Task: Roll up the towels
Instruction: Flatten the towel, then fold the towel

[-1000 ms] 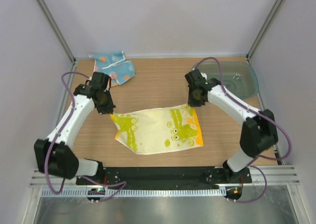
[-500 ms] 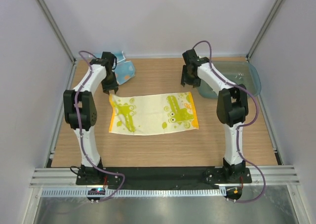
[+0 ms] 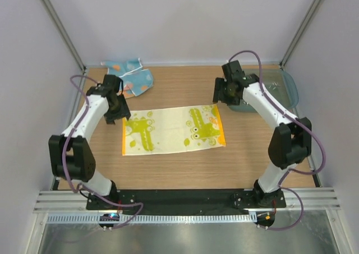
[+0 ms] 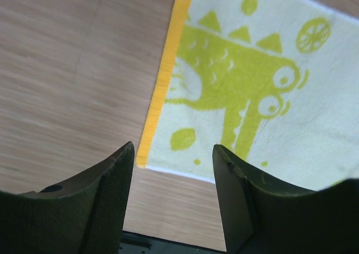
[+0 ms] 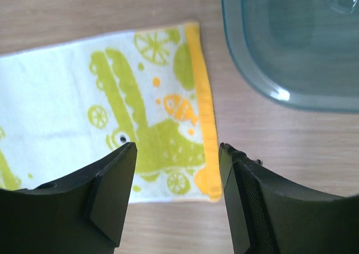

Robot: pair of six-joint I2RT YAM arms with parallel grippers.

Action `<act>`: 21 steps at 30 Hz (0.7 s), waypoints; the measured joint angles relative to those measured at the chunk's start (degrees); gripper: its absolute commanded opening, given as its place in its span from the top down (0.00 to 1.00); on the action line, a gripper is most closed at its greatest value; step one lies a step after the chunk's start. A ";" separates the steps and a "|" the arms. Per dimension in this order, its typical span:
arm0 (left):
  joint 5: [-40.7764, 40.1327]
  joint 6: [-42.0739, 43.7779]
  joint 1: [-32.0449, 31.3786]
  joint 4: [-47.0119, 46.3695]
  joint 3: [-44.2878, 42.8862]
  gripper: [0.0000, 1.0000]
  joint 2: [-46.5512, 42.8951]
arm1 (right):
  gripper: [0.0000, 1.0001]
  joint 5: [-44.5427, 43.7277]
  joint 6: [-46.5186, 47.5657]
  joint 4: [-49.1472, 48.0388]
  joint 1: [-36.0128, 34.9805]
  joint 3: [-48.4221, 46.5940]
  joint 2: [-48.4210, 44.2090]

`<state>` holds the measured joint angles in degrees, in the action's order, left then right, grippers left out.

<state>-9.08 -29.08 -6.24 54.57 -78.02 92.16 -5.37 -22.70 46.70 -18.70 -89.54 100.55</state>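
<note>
A yellow towel [image 3: 173, 130] with green crocodile print and orange side bands lies spread flat in the middle of the table. The light blue towel [image 3: 130, 75] sits crumpled at the back left. My left gripper [image 3: 122, 117] hangs open just above the yellow towel's [image 4: 269, 97] far left corner, holding nothing. My right gripper [image 3: 220, 97] is open above the far right corner, its jaws wide over the orange band of the towel [image 5: 112, 108], nothing between them.
A translucent teal tray [image 3: 275, 88] stands at the back right, close beside my right gripper; its rim [image 5: 263, 86] shows in the right wrist view. White walls and metal posts close in the table on three sides.
Both grippers went from shut on the towel's far corners to open. The towel was pulled back and laid out flat; both grippers have since let go and still hover above its far corners.
</note>
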 measured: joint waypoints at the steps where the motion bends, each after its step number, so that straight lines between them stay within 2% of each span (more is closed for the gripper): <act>1: 0.74 -1.16 0.02 -0.63 3.52 0.41 -2.32 | 0.34 0.90 -0.04 -1.16 0.00 2.89 -1.95; 5: 4.13 -5.53 0.02 -2.58 16.15 0.42 -8.17 | 0.34 4.31 -0.22 -3.52 0.00 15.72 -8.98; 10: 6.82 -10.25 0.02 -5.79 25.75 0.44 -11.23 | 0.34 4.44 -1.11 -3.89 0.00 26.27 -12.33; 15: 7.72 -14.45 0.02 -10.12 32.63 0.44 -12.90 | 0.37 4.48 -1.70 -4.76 0.15 30.77 -12.33; 21: 7.21 -16.92 0.02 -12.33 34.71 0.45 -12.90 | 0.37 4.50 -1.84 -6.60 0.72 31.58 -12.07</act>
<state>-1.87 -46.00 -6.22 42.24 -43.31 79.26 -0.86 -24.53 40.10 -17.98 -57.95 88.49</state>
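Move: The crocodile towel lies flat between the hands. Its near-left corner is about 13 cm back from the left gripper, straight in line with it and some 12 cm below; the blue towel is roughly 24 cm ahead. From the right gripper, the near-right corner is about 15 cm back, 3 cm right and 15 cm below; the green tray's middle lies some 13 cm ahead and 21 cm to the right. Bring both open grippers back and down together, each following its end hem to the crocodile towel's near corner: some 12 cm back and 10 cm down, quick at first, then easing to a stop low over the cloth. Tip the fingers of both steeper, the right by about 15 degrees, and swing the left a little counter-clockwise. Drift the right gripper slightly rightward and don't close yet. ##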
